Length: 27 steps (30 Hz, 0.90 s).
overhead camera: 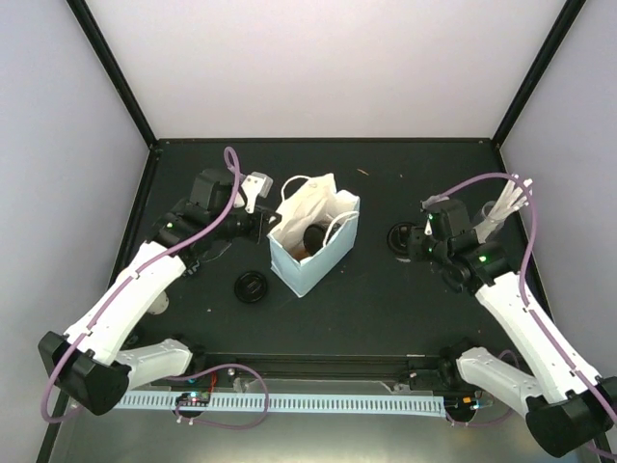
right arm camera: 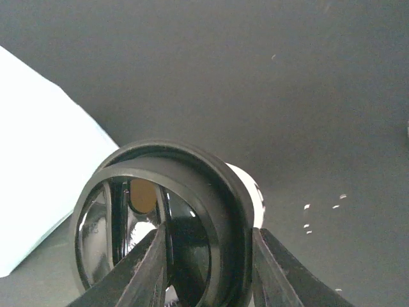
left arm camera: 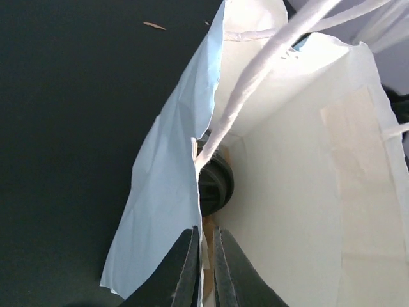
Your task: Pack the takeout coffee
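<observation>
A light-blue paper bag (overhead camera: 318, 258) stands open mid-table. My left gripper (overhead camera: 262, 226) is at its left rim, and in the left wrist view its fingers (left arm camera: 185, 268) are shut on the bag's side wall (left arm camera: 163, 192). Inside the bag lies a black-lidded cup (left arm camera: 216, 182) on a strip of brown carrier (left arm camera: 207, 225). My right gripper (right arm camera: 206, 233), to the right of the bag, is shut across a cream cup (right arm camera: 254, 192) at its black lid (right arm camera: 192, 192); that cup (overhead camera: 401, 237) hangs just above the table. Another lidded cup (overhead camera: 253, 286) stands left of the bag.
A clear glass of white sticks (overhead camera: 503, 214) stands at the far right, just behind my right arm. The bag's white handles (left arm camera: 268, 64) arch over its mouth. Walls enclose the dark table (overhead camera: 386, 309) on three sides.
</observation>
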{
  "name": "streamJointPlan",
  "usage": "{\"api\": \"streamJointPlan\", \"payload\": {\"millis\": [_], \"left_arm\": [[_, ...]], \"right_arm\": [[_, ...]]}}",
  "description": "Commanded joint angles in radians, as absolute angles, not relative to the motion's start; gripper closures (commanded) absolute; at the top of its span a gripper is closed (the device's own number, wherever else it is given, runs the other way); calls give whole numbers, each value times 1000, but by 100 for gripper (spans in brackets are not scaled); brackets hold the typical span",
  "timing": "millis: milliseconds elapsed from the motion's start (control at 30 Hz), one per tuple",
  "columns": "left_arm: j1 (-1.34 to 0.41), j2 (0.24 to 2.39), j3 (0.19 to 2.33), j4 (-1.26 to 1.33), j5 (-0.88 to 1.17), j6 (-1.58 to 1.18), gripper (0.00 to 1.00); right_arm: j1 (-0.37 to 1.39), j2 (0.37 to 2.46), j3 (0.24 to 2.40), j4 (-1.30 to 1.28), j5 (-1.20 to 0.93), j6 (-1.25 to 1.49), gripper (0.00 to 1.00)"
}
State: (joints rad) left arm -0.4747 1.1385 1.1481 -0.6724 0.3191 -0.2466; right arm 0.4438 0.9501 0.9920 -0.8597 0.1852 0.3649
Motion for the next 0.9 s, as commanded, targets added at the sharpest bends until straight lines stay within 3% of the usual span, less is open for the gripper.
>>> {"api": "streamJointPlan", "payload": {"millis": [0, 167, 367, 433, 500, 633, 867], "left_arm": [[-468, 1118, 1138, -653, 415, -221, 92], [-468, 1129, 1129, -656, 458, -208, 92], [-468, 1129, 1127, -652, 458, -200, 88], [-468, 1130, 1129, -650, 453, -194, 84], [-468, 1131, 1133, -649, 450, -188, 78], [-468, 1148, 1147, -657, 436, -174, 65], [-469, 1206, 1195, -694, 397, -150, 59]], "right_arm": [[391, 956, 899, -686, -13, 453, 86], [351, 962, 797, -613, -27, 476, 84], [341, 966, 730, -576, -19, 490, 62], [340, 965, 733, -580, -4, 489, 51], [338, 962, 752, -611, 35, 486, 25], [338, 957, 821, -686, 90, 458, 20], [343, 975, 1063, -862, 66, 349, 14]]}}
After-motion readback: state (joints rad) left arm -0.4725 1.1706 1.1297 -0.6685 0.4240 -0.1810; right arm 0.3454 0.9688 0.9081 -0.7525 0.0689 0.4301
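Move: The right hand already holds the lidded coffee cup over its landing spot, bare table some 17 cm below and about 1 cm to the left; the bag stands roughly 22 cm to its left, nearly level, and the glass of straws about 24 cm to its right and 8 cm farther out. The left hand pinches the bag's rim, the bag's middle about 7 cm right, 2 cm ahead and 12 cm below; the loose lid lies 9 cm left of this hand and 6 cm back. The right hand lowers the held cup about 8 cm onto the open table to the right of the bag, its wrist rolling some 10 degrees left side up, then spreads its fingers wide off the lid and climbs about 5 cm, easing a little forward. The left hand, still pinching the rim, draws back and slightly right by about 2 cm, then opens to nearly half around the rim and handle, letting go of its pinch and starting to sink. ##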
